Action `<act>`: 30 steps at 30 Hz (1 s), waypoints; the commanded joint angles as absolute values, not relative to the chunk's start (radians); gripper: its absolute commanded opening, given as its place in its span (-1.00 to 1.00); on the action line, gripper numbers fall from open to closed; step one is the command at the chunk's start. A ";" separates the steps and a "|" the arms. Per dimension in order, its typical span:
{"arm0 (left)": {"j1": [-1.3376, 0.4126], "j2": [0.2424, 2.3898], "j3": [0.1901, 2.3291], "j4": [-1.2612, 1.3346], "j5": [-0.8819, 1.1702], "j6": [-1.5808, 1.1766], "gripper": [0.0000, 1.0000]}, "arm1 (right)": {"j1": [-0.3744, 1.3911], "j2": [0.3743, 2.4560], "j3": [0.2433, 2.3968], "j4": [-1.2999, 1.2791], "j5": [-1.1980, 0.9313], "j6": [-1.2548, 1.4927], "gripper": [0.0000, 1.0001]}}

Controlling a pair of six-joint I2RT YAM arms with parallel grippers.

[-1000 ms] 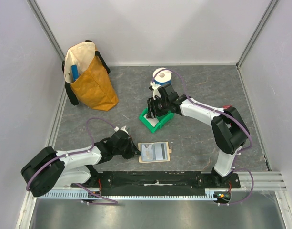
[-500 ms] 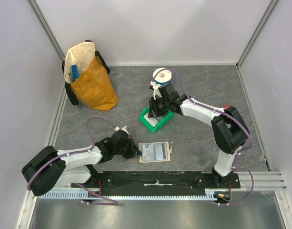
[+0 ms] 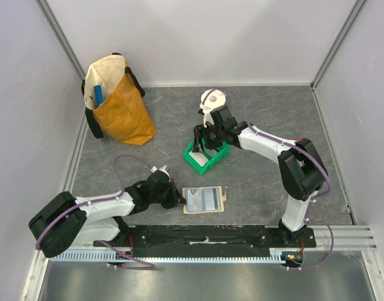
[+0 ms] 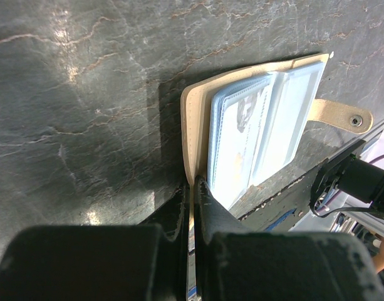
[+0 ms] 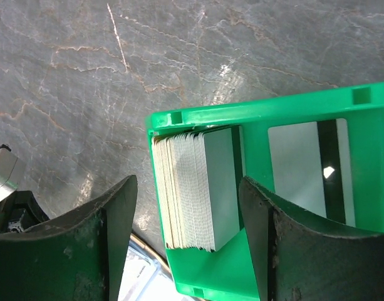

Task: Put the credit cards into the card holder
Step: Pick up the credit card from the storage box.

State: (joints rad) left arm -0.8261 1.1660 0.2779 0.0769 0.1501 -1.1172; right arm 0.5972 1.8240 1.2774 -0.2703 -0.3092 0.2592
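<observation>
The tan card holder (image 3: 204, 200) lies open on the table, its clear pockets (image 4: 267, 119) facing up and a printed card in one of them. My left gripper (image 4: 195, 185) is shut on the holder's tan cover edge at its left side. In the right wrist view a stack of pale credit cards (image 5: 195, 188) stands on edge in a green bin (image 5: 254, 106), with another card with a dark stripe (image 5: 307, 169) lying flat beside it in the same bin. My right gripper (image 5: 188, 183) hangs open above the stack, one finger on each side of it, touching nothing.
A yellow-and-cream bag (image 3: 116, 103) stands at the back left. A small white and blue round object (image 3: 212, 98) sits just behind the green bin (image 3: 195, 162). Pale walls close off the table's left, back and right sides.
The right gripper has shifted slightly toward the back over the bin and its jaws now stand wider. The left gripper and the card holder have not moved.
</observation>
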 commanded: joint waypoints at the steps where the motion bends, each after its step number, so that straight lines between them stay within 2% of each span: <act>1: -0.822 1.186 0.295 0.061 0.143 -1.094 -0.97 | 0.597 1.868 1.313 -0.261 -0.405 0.245 0.47; 8: -0.822 1.184 0.293 0.061 0.141 -1.095 -0.96 | 0.597 1.890 1.307 -0.270 -0.443 0.232 0.48; 13: -0.822 1.184 0.295 0.061 0.141 -1.094 -0.96 | 0.597 1.893 1.307 -0.278 -0.489 0.226 0.43; 30: -0.822 1.183 0.296 0.061 0.144 -1.095 -0.96 | 0.597 1.859 1.310 -0.302 -0.476 0.218 -0.04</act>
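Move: The stack of credit cards standing in the green storage box is just below the open right fingers, its middle about 2 cm back, 3 cm to the left and some 5 cm down. A loose card lies on the box floor, roughly 3 cm ahead of the right hand, 2 cm to its right and 8 cm below. The card holder lies about 20 cm back and 1 cm left. From the left hand, the stack is about 17 cm ahead and 5 cm right. Back and down, with a little left, the right hand sinks about 2 cm onto the card stack, then keeps easing back for about 2.5 cm in all while the wrist tips down and turns counter-clockwise, under 10 degrees each. Its fingers narrow to about half open around the stack, the forward finger coming against the front card's face. The left hand stays put, still pinching the holder's left edge. ##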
